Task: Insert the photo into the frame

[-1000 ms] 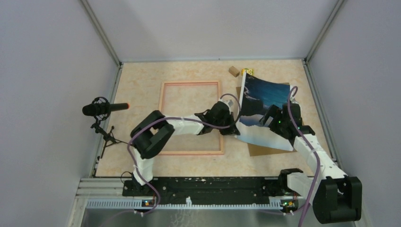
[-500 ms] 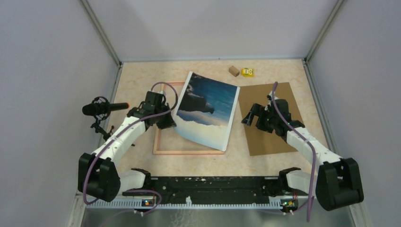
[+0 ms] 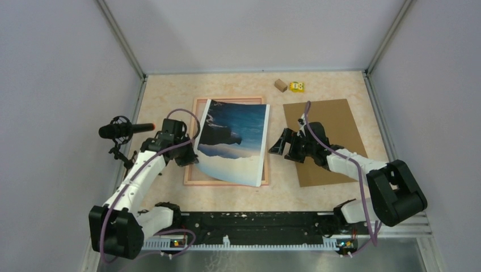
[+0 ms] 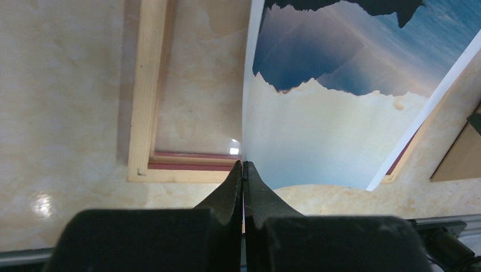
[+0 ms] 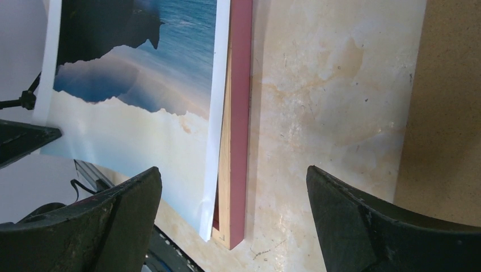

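Observation:
The photo (image 3: 232, 141), dark blue water with a dark rock and a pale area, lies slanted over the pinkish wood frame (image 3: 193, 116), covering most of it. My left gripper (image 3: 190, 158) is shut on the photo's left edge near the bottom corner and holds that side lifted. In the left wrist view the closed tips (image 4: 243, 164) pinch the sheet (image 4: 317, 113) above the frame's corner (image 4: 148, 85). My right gripper (image 3: 279, 146) stands open just right of the frame. Its wide jaws (image 5: 232, 170) are both to the right of the right rail (image 5: 241, 85) and the photo's edge (image 5: 142, 85), touching neither.
A plain brown backing board (image 3: 326, 141) lies flat to the right of the frame, under the right arm. A small brown block (image 3: 280, 85) and a yellow piece (image 3: 296, 86) sit at the back. A microphone on a stand (image 3: 122, 130) is at the left edge.
The left gripper has carried the photo leftward from above the brown board to over the frame. The right gripper has moved left to the frame's right rail.

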`<state>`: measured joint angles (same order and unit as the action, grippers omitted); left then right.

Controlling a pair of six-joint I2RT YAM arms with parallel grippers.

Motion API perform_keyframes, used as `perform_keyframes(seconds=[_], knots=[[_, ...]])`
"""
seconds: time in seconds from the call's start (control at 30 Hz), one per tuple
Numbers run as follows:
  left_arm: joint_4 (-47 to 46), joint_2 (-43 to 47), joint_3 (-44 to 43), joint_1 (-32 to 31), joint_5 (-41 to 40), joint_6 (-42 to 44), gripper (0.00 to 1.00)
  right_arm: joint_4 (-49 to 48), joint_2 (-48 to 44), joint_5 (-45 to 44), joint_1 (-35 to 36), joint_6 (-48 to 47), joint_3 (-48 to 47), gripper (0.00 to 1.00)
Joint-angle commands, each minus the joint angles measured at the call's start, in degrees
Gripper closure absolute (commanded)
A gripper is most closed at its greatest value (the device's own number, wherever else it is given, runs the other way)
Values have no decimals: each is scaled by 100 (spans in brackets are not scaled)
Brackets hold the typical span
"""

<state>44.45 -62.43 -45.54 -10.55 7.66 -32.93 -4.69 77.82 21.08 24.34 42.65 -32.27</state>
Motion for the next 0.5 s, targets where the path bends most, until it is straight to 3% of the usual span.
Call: perform_keyframes(seconds=[0.0,0.13,0.23,0.3,0.47], knots=[[593,433,-1235,26,-1132,409,100,-63,-28,-207,98,-74,13,5],[1059,718,-2495,26,-2494,874,100,97,-76,-278,98,-198,30,5],[779,982,-3081,26,-2557,1430,100,158,-73,-216,97,-255,6,6],[659,966,-3496,26,-2347,1588,100,240,-134,-192,98,-285,-6,6],[664,120,-4465,-134,-573,2122,100,451,-458,-387,98,-328,34,6]])
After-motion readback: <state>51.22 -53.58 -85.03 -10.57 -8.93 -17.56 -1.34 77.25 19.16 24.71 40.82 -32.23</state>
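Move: The left hand holds the photo by its near left corner, the sheet's middle about 13 cm to its right and 6 cm ahead. The frame's middle lies some 11 cm to the right of this hand, 7 cm ahead and 8 cm below. The black tripod device stands about 22 cm to the left and 11 cm ahead. From the waiting right hand, the frame's middle is roughly 17 cm left, 2 cm ahead and 5 cm below. Still pinching the photo's corner in its shut fingers, the left hand pulls it sharply up and away from the frame, rising nearly 30 cm. It drifts about 5 cm left as it climbs, while the wrist tips the fingers up from steeply downward by some 45 degrees. ##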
